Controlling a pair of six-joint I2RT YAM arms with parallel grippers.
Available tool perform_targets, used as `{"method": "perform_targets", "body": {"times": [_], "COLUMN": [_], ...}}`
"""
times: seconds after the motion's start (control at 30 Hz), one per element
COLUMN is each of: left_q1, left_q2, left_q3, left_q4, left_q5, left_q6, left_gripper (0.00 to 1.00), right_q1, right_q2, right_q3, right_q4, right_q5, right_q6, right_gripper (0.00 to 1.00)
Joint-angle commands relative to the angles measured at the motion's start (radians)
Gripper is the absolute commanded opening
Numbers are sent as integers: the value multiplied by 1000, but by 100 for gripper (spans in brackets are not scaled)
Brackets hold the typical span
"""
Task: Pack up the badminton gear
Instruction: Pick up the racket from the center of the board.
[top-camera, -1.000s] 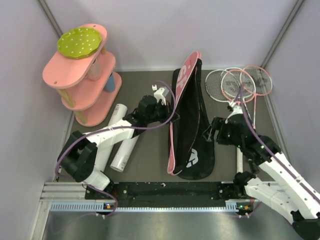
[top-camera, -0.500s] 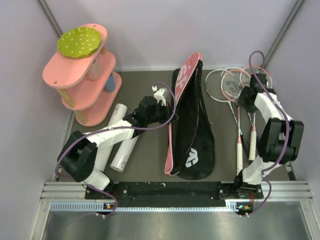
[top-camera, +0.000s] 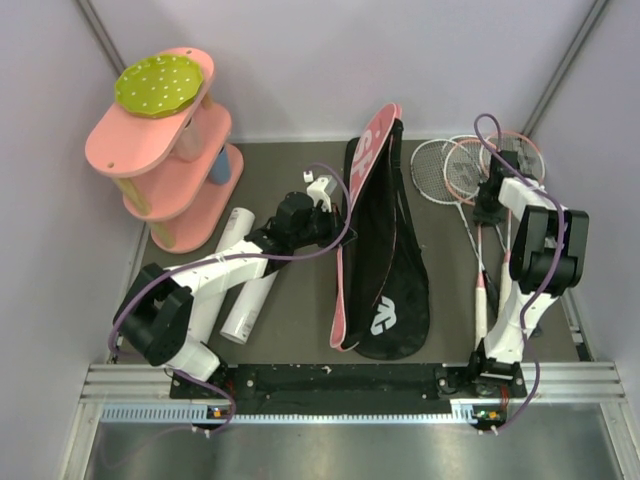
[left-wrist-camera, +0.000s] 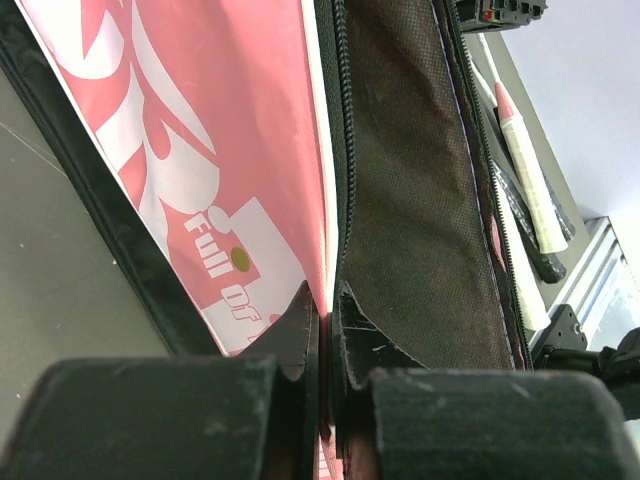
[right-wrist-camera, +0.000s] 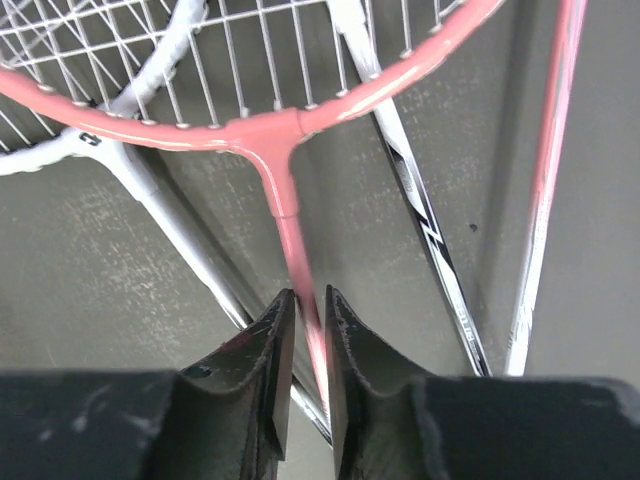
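The racket bag (top-camera: 385, 250) lies open mid-table, black with a pink flap (left-wrist-camera: 200, 150). My left gripper (left-wrist-camera: 327, 300) is shut on the edge of that pink flap, beside the zip; from above the left gripper (top-camera: 335, 205) sits at the bag's left rim. Four rackets (top-camera: 465, 168) lie fanned at the back right. My right gripper (top-camera: 490, 205) stands over their shafts. In the right wrist view the right gripper (right-wrist-camera: 307, 297) has its narrow jaws closed round the pink racket's shaft (right-wrist-camera: 290, 235), just below the head. Two white tubes (top-camera: 250, 290) lie left of the bag.
A pink tiered shelf (top-camera: 160, 170) with a green dotted disc (top-camera: 160, 85) stands at the back left. Grey walls close in on both sides. Racket handles (top-camera: 481, 300) reach toward the black rail (top-camera: 340, 385) at the near edge.
My right arm swung from beside the bag to the rackets at the back right, and its jaws narrowed onto the pink shaft. The left arm and bag stayed put.
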Motion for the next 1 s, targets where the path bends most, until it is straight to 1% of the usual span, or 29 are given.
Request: {"method": "perform_targets", "body": {"times": [0.0, 0.03, 0.07, 0.17, 0.2, 0.23, 0.27, 0.33, 0.37, 0.43, 0.47, 0.53, 0.57, 0.6, 0.63, 0.67, 0.7, 0.73, 0.77, 0.8, 0.83, 0.87, 0.9, 0.93, 0.97], "left_q1": [-3, -3, -1, 0, 2, 2, 5, 5, 10, 14, 17, 20, 25, 25, 26, 31, 36, 39, 46, 49, 53, 59, 60, 63, 68], "left_q2": [-19, -16, -13, -15, -13, -9, -1, 11, 23, 31, 39, 50, 59, 63, 68, 80, 86, 93, 105, 108, 111, 119, 120, 123, 125], "left_q3": [47, 47, 47, 52, 58, 61, 65, 87, 93, 104, 105, 122, 130, 140, 144, 150, 159, 164, 165, 165, 164, 164, 162, 162, 161], "left_q4": [78, 75, 74, 64, 63, 61, 61, 60, 58, 61, 69, 66, 66, 67, 77, 80, 81, 92, 100, 107, 115, 135, 140, 143, 150], "left_q5": [-18, -23, -29, -61, -66, -69, -67, -67, -66, -63, -63, -67, -66, -66, -67, -69, -69, -67, -64, -61, -60, -49, -46, -44, -40], "left_q6": [14, 17, 20, 34, 35, 35, 34, 25, 21, 3, -2, -12, -17, -20, -26, -29, -34, -43, -48, -55, -70, -75, -83, -87, -91], "left_gripper": [0, 0, 0, 0, 0, 0, 0, 0, 0, 0, 0, 0, 0, 0, 0, 0, 0, 0, 0, 0, 0, 0, 0, 0, 0], "right_q1": [2, 2, 7, 28, 34, 37, 40, 40, 39, 42, 45, 60, 82, 96, 108, 128, 137, 140, 140, 174, 185, 197, 224, 237, 246], "right_q2": [32, 33, 32, -19, -42, -99, -130, -227, -259, -327, -347, -393, -437, -463, -488, -508, -557, -577, -601, -634, -649, -660, -668, -666, -665], "right_q3": [62, 73, 79, 117, 128, 152, 163, 177, 175, 160, 143, 88, 67, 44, -2, -25, -59, -137, -179, -226, -321, -373, -422, -493, -522], "right_q4": [35, 32, 32, 1, -12, -28, -54, -55, -52, -36, -10, 69, 99, 163, 193, 228, 289, 436, 521, 614, 828, 965, 1132, 1272, 1513], "right_q5": [-27, -30, -21, 25, 22, 15, -36, -170, -338, -518, -695, -838, -957, -1007, -1051, -1143, -1189, -1225, -1292, -1315, -1340, -1372, -1384, -1394, -1395], "right_q6": [-27, -29, -27, -15, -4, 34, 54, 121, 140, 211, 244, 342, 371, 400, 458, 488, 535, 653, 722, 802, 971, 1079, 1310, 1418, 1516], "right_gripper": [13, 4, 0, 0, 0, 0, 0, 0, 0, 0, 0, 0, 0, 0, 0, 0, 0, 0, 0, 0, 0, 0, 0, 0, 0]}}
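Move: The right hand already straddles the middle pink racket's shaft, which lies between its half-closed fingers; the racket's head centre is about 17 cm ahead, 1 cm left. A white racket's head lies some 17 cm ahead and 13 cm left, and the open bag's middle roughly 30 cm left and 8 cm back. From the left hand, that shaft point is about 43 cm right, 11 cm ahead and 13 cm below. The right fingers shut on the racket's shaft just below the head and lift it about 28 cm, the hand swinging some 26 cm left to over the open bag, drawing back about 12 cm late on, while the wrist rolls nearly 90 degrees, left side up, until the fingers point left. The left hand keeps its pinch on the bag's pink flap and carries it about 5 cm forward. ##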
